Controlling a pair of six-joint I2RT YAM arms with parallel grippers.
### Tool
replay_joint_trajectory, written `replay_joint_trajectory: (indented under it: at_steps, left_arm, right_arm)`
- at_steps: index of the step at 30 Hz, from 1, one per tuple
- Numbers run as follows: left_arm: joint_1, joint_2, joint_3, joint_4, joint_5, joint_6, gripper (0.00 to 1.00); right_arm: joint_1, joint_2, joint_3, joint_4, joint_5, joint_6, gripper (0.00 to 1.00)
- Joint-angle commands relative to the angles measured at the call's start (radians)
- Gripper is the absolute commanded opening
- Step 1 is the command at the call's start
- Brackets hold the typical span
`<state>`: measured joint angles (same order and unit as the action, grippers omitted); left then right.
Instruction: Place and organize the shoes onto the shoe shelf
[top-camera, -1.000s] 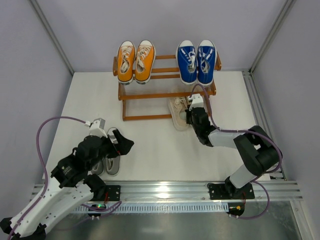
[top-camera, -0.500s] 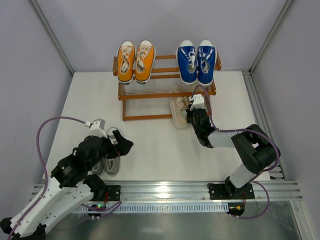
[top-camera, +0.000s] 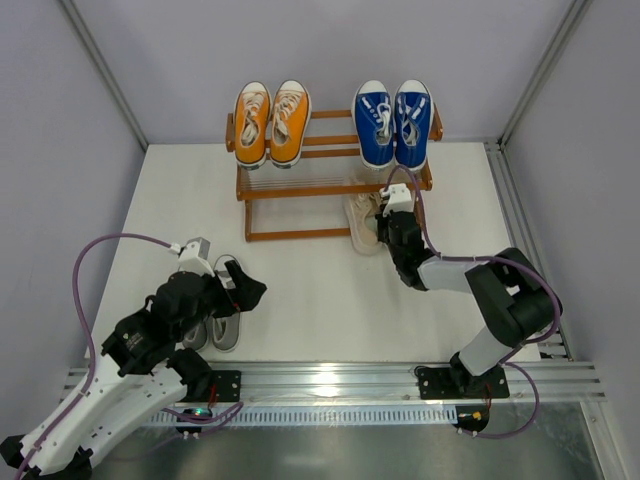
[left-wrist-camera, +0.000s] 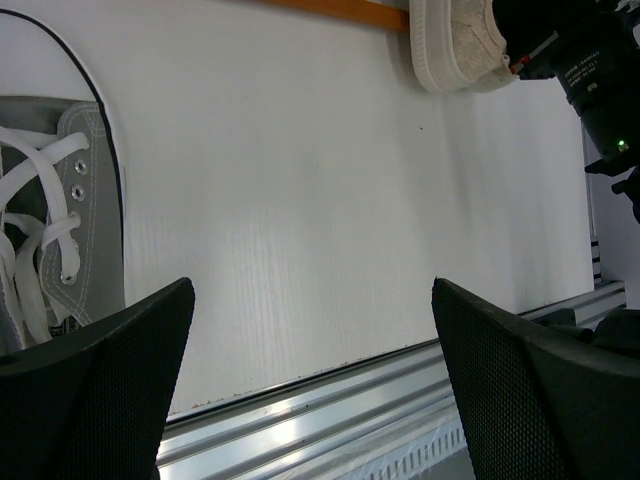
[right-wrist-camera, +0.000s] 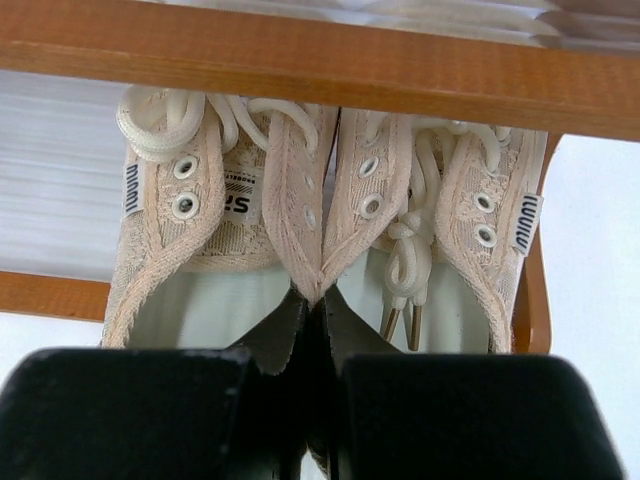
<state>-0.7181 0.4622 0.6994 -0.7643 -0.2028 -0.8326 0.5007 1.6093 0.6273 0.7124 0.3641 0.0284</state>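
The shoe shelf (top-camera: 300, 188) stands at the back, with orange shoes (top-camera: 269, 122) and blue shoes (top-camera: 393, 122) on its top tier. My right gripper (right-wrist-camera: 322, 300) is shut on the cream shoes (right-wrist-camera: 300, 200), pinching the two inner side walls together; their toes reach under the shelf rail (right-wrist-camera: 300, 60). From above, the cream shoes (top-camera: 360, 215) sit at the lower tier's right end, with the right gripper (top-camera: 386, 226) behind their heels. My left gripper (left-wrist-camera: 312, 390) is open and holds nothing, beside a grey shoe (left-wrist-camera: 60, 200). The grey shoes (top-camera: 218, 328) lie partly under the left gripper (top-camera: 240, 285).
A metal rail (top-camera: 330, 380) runs along the table's near edge. Grey walls and frame posts (top-camera: 100, 70) close in the sides. The right arm (left-wrist-camera: 590, 60) and a cream shoe (left-wrist-camera: 455, 45) show at the top right of the left wrist view.
The right gripper has pushed the cream shoes a little farther in under the shelf. The left arm has not moved.
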Motion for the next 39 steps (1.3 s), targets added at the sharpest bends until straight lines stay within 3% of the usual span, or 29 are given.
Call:
replay_joint_trajectory:
  at_steps: [1,26,30,31,34,39]
  left_arm:
    - [-0.003,-0.007,0.02,0.006,-0.017,0.003,1.0]
    - [-0.003,-0.045,0.02,-0.029,-0.029,-0.003,1.0]
    - [-0.001,-0.048,0.022,-0.03,-0.029,-0.003,1.0]
    - [-0.003,-0.05,0.023,-0.032,-0.03,-0.005,1.0]
    - [-0.003,-0.051,0.023,-0.036,-0.033,-0.005,1.0]
    - [-0.003,-0.056,0.025,-0.043,-0.035,-0.007,1.0]
  right_arm:
    - [-0.014,-0.086,0.094,0.182,0.029,-0.024,0.04]
    - [-0.059,-0.006,0.164,0.127,-0.002,-0.012,0.07]
    - [-0.063,0.006,0.179,0.113,-0.005,-0.002,0.3]
    - [-0.065,0.009,0.183,0.101,-0.01,-0.001,0.46]
    - [-0.073,0.015,0.199,0.072,-0.031,0.021,0.65]
    - [-0.074,0.0,0.174,0.091,-0.054,0.03,0.71]
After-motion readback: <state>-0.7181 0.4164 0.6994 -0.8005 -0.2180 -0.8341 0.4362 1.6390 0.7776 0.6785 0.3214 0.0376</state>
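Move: The closed right hand still holds the beige shoes by their inner sides, under the upper part of the rack. Their spot on the lower tier lies about 6 cm ahead of the hand, 1 cm right and 5 cm below. The middle rail crosses some 2 cm ahead and 8 cm above; the rack's right post stands about 9 cm right, level with the hand. From the left hand that spot is roughly 30 cm ahead, 32 cm right and 14 cm lower. Forward and up by about 2 cm each, the right hand carries the pinched beige shoes farther in under the middle rail, easing slightly right at first, then sinks about 1 cm to set them down. The fingers spread wide and let go of the shoes' inner sides while the hand rises about 3 cm and goes 2 cm farther forward, tipping up slightly. ##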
